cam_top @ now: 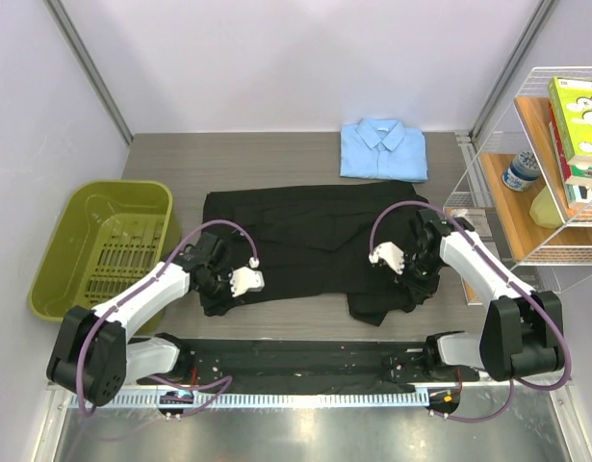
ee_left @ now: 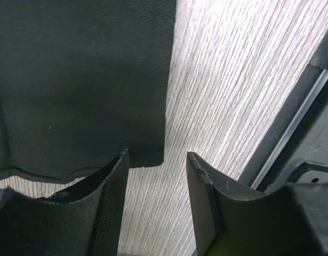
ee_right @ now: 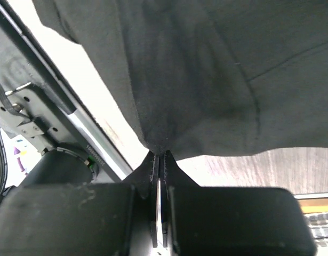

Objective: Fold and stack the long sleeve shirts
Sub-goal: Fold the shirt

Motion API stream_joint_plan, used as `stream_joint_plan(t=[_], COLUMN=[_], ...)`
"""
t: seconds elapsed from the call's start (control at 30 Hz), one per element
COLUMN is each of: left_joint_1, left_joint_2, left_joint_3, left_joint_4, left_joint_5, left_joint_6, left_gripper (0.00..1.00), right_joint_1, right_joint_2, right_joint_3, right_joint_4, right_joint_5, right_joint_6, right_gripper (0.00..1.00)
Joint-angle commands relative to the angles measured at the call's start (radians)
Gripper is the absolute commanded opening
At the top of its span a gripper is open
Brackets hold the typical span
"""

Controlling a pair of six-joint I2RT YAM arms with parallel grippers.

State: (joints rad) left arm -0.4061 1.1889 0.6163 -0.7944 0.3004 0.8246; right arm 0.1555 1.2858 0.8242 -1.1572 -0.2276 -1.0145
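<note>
The black long sleeve shirt (cam_top: 305,231) lies spread across the middle of the table. The light blue long sleeve shirt (cam_top: 383,149) sits folded at the back. My left gripper (cam_top: 211,281) is low at the black shirt's near left corner. In the left wrist view the left gripper (ee_left: 157,160) stands open around the shirt's corner, its left finger (ee_left: 108,208) overlapping the hem of the black shirt (ee_left: 78,80). My right gripper (cam_top: 418,268) is at the shirt's near right part. In the right wrist view the right gripper (ee_right: 159,156) is shut on a pinch of the black shirt (ee_right: 206,80).
A green bin (cam_top: 55,260) stands at the left of the table. A white wire shelf (cam_top: 527,192) with boxes and a bottle stands at the right. The black base rail (cam_top: 305,361) runs along the near edge.
</note>
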Motion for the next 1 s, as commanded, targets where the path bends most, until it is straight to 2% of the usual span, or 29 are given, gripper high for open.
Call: stream_joint_plan(t=[0.0,0.17,0.27,0.3,0.37,0.4,0.47,0.6,0.7,0.83,0.97], left_joint_1=[-0.045,-0.074,-0.079,-0.079,-0.079,-0.079,-0.079,-0.074,-0.068,-0.047,0.073], left_joint_2=[-0.020,0.001,0.028,0.028,0.022,0.015,-0.023,-0.142,-0.196,-0.158,-0.045], left_joint_3=[-0.015,-0.050,-0.053,-0.052,-0.043,-0.038,-0.021,0.025,0.060,0.131,0.246], left_joint_4=[0.075,0.118,0.112,0.109,0.087,0.072,-0.008,-0.178,-0.241,-0.259,-0.232], left_joint_5=[-0.044,-0.078,-0.087,-0.090,-0.099,-0.098,-0.072,0.003,0.019,0.029,0.066], left_joint_6=[0.036,0.041,0.048,0.047,0.050,0.050,0.061,0.105,0.107,0.094,0.096], left_gripper=[0.47,0.45,0.32,0.24,0.18,0.08,0.00,0.00,0.00,0.00,0.00], right_joint_1=[0.006,0.006,0.006,0.006,0.006,0.006,0.006,0.006,0.006,0.004,-0.004], right_joint_2=[0.003,0.003,-0.003,-0.005,-0.017,-0.023,-0.049,-0.100,-0.105,-0.063,0.045], right_joint_3=[0.050,0.067,0.073,0.073,0.073,0.073,0.073,0.081,0.107,0.197,0.318], right_joint_4=[0.017,0.001,-0.004,-0.007,-0.025,-0.036,-0.071,-0.133,-0.159,-0.168,-0.170], right_joint_5=[0.010,0.005,-0.001,-0.001,-0.003,-0.003,-0.003,-0.018,-0.012,-0.013,-0.013], right_joint_6=[0.031,0.027,0.014,0.008,-0.004,-0.022,-0.036,-0.079,-0.093,-0.117,-0.154], right_gripper=[0.01,0.01,0.01,0.01,0.01,0.01,0.01,0.01,0.01,0.01,0.01])
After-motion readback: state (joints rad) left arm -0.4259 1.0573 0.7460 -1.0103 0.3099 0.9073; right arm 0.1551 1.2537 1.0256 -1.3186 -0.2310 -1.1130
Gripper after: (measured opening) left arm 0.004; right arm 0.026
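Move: The black shirt's near-left corner lies right under the open left fingers, about 1 cm ahead and 1 cm below; the shirt's far-left corner is some 27 cm ahead and 2 cm to the left. The right fingers already hold the shirt's near-right corner; its far edge is about 27 cm straight ahead and 3 cm below, the loose flap about 12 cm left and 3 cm back, and the folded blue shirt about 36 cm ahead, 9 cm left. Ease the left gripper down and forward about 1 cm onto the black shirt's near-left corner and close the fingers to pinch it, then draw it back nearly 3 cm while lifting, ending with a slight forward swing. Keep the right pinch; shift it slightly forward and back, then raise it about 5 cm with the left, turning forward towards the far edge. ##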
